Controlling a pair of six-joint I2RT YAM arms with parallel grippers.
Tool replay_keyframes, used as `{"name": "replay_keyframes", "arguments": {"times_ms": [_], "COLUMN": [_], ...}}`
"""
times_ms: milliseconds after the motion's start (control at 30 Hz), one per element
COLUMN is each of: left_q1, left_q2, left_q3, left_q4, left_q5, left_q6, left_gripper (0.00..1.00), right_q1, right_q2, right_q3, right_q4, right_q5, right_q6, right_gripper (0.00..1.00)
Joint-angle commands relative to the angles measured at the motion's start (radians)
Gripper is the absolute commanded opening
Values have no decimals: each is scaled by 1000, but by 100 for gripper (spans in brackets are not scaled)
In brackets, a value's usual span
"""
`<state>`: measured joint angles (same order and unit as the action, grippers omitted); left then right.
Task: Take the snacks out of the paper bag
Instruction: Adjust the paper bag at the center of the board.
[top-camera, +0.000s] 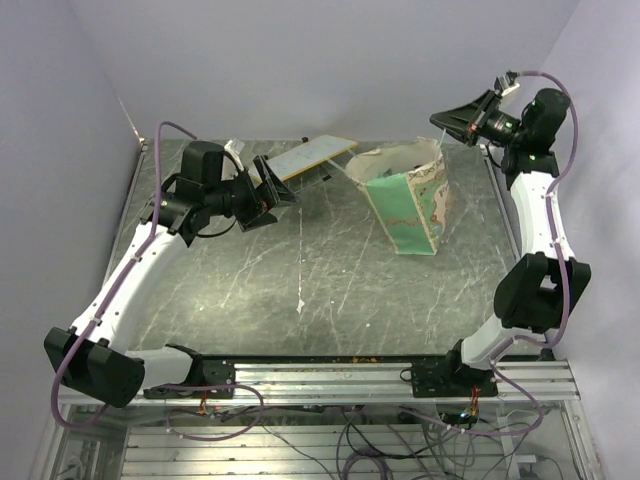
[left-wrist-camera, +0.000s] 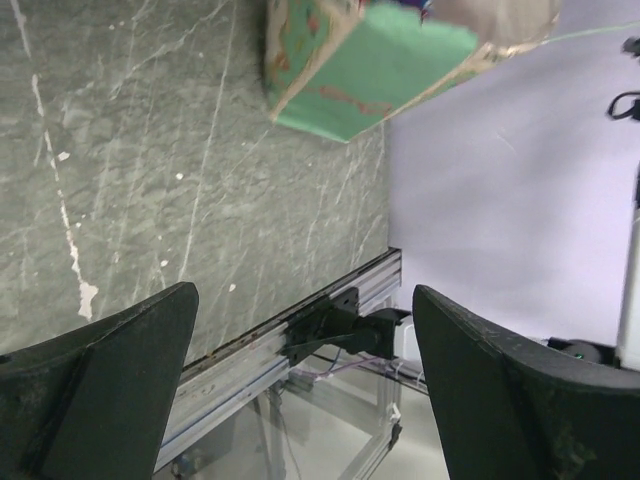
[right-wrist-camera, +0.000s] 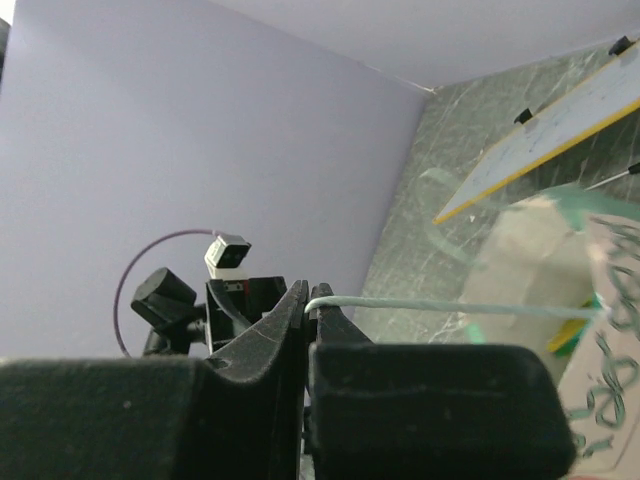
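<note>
The mint-green paper bag (top-camera: 412, 208) stands on the table right of centre, its cream mouth tilted up and to the left. My right gripper (top-camera: 443, 124) hangs just above the bag's far right corner. It is shut on a thin pale cord handle (right-wrist-camera: 450, 307) that runs taut from its tips (right-wrist-camera: 308, 295) down to the bag (right-wrist-camera: 530, 265). My left gripper (top-camera: 283, 192) is left of the bag and apart from it, with its jaws wide open and nothing between them (left-wrist-camera: 305, 290). The bag (left-wrist-camera: 380, 70) shows at the top of the left wrist view. The snacks are hidden inside the bag, apart from small yellow-green, red and blue-purple patches in its mouth.
A flat white board (top-camera: 312, 153) on thin black legs stands tilted at the back, between the left gripper and the bag. The aluminium rail (top-camera: 340, 375) runs along the table's near edge. Lilac walls close in the back and both sides.
</note>
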<state>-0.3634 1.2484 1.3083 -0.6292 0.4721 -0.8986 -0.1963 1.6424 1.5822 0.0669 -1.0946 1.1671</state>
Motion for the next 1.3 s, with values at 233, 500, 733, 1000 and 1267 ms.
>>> {"name": "replay_keyframes", "arguments": {"times_ms": [233,500,733,1000,1267], "left_q1": [12,17,15,-52,-342], "left_q2": [12,-12,-60,-99,-77], "left_q3": [143,142,43,-11,-88], "left_q4": [-163,-196,-135,-34,154], "left_q5": [-81,-120,-78,-54,-261], "left_q6": [147,172,98,57,58], "left_gripper": [99,100,99,98,93], "right_q1": [249,378,386,398,377], "right_q2": [113,62,3,6,0], "right_q3": [292,300,168,146,160], "right_q4": [-356,-761,-756,-647,-484], "right_q5": [-133,-99,-72,-79,-42], "right_q6": [-313,-589,-630,-557,-383], "right_gripper": [0,0,0,0,0]}}
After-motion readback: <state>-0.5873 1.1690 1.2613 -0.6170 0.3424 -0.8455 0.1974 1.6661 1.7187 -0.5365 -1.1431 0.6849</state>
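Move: The paper bag, its handle still pinched in the shut right fingers, has its middle about 22 cm below that hand, some 7 cm back and 4 cm to the left. The bare table centre it is to go to lies about 23 cm left, 8 cm back and 40 cm below. The tilted white board stands about 7 cm ahead, 27 cm left and 33 cm below. From the open left hand the bag's middle is some 26 cm right, 8 cm ahead and 14 cm below. The paper bag is pulled by its handle towards the table centre: the right hand, keeping its pinch, swings about 15 cm left and 10 cm back while sinking some 5 cm, turning roughly 30 degrees counter-clockwise, then eases slightly forward and up. The left hand, still wide open, drifts a little left, then heads right and back towards the bag's mouth. ##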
